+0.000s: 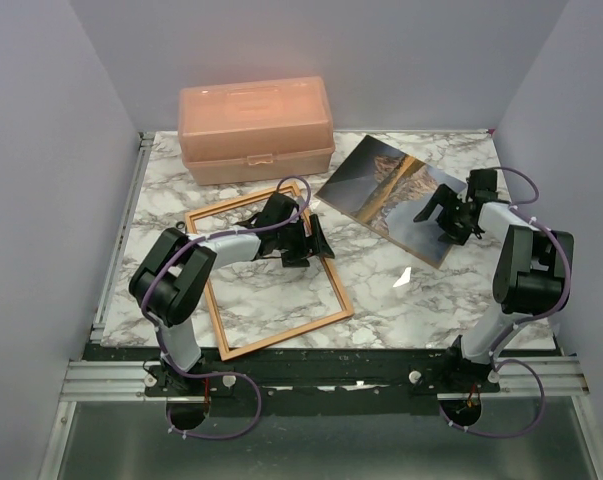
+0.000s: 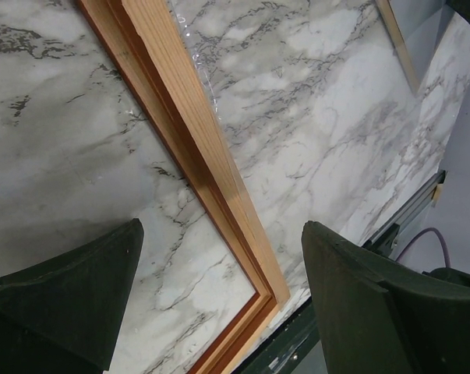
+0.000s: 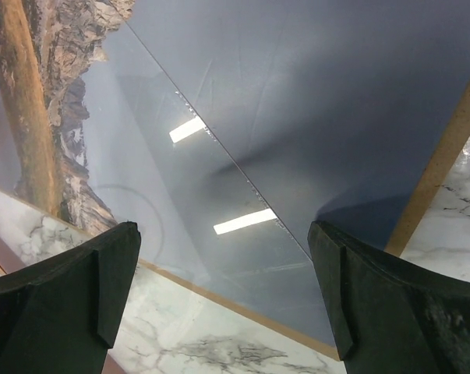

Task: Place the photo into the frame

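Observation:
The frame (image 1: 284, 333) lies flat on the marble table at the left, with bare marble showing through it. My left gripper (image 1: 316, 248) hovers open over its right side. In the left wrist view, the frame's tan bar (image 2: 196, 148) and a corner run between the spread fingers, and the left gripper (image 2: 219, 234) holds nothing. The photo (image 1: 376, 185), mountain and blue-grey sky, lies picture side up at the back right. My right gripper (image 1: 436, 218) hangs open over its near right part. In the right wrist view, the photo (image 3: 312, 93) fills the space beyond the right gripper (image 3: 223, 234), which is empty.
A peach plastic box (image 1: 256, 128) stands at the back behind the frame. A brown board edge (image 3: 445, 156) shows under the photo. A clear glossy sheet (image 3: 188, 202) with light glints lies over part of the photo. Walls close in the left, right and back.

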You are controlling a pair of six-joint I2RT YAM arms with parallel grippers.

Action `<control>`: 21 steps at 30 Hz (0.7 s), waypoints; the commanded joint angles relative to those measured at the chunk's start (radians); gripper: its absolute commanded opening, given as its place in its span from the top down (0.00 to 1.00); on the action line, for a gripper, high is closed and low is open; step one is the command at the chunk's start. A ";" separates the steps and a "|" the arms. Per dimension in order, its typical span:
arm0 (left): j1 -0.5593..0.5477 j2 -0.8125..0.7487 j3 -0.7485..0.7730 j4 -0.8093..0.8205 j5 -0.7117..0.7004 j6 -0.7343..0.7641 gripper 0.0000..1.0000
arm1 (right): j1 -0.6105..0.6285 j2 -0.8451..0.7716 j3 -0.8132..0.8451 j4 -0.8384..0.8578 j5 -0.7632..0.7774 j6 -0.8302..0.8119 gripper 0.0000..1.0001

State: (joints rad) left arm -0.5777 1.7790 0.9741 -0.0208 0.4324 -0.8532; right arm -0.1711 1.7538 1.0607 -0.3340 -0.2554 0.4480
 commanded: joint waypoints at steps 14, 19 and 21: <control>-0.004 0.001 -0.020 0.118 0.080 -0.014 0.16 | 0.045 -0.046 -0.228 0.053 -0.528 0.020 0.03; -0.004 -0.042 -0.040 0.100 0.073 -0.013 0.16 | 0.047 -0.079 -0.253 0.069 -0.576 0.035 0.03; -0.003 -0.064 -0.051 0.077 0.053 -0.010 0.17 | 0.053 -0.079 -0.263 0.078 -0.591 0.042 0.03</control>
State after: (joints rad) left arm -0.5613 1.7760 0.9451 0.0360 0.4717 -0.8635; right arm -0.1543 1.6684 0.8539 -0.1764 -0.6937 0.4435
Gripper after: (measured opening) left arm 0.840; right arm 0.976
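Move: Over the right part of the photo, the right hand has the clear sheet's right edge against its right finger. The sheet's middle is some 17 cm to its left and 10 cm back; the photo's is about 8 cm ahead and 11 cm left, and the frame's some 16 cm back and 51 cm left, both about 3 cm lower. From the left hand, the sheet's middle lies level ahead and about 21 cm to the right. Pushing the clear sheet by its right edge with the right finger, the open right hand sweeps about 8 cm left and 4 cm back, off the photo towards the frame, rising slightly. Its fingertips swing leftward by some 20 degrees as it turns counter-clockwise. The left hand, also open, hovers at the frame's right rail, shifting barely a centimetre right and returning. ##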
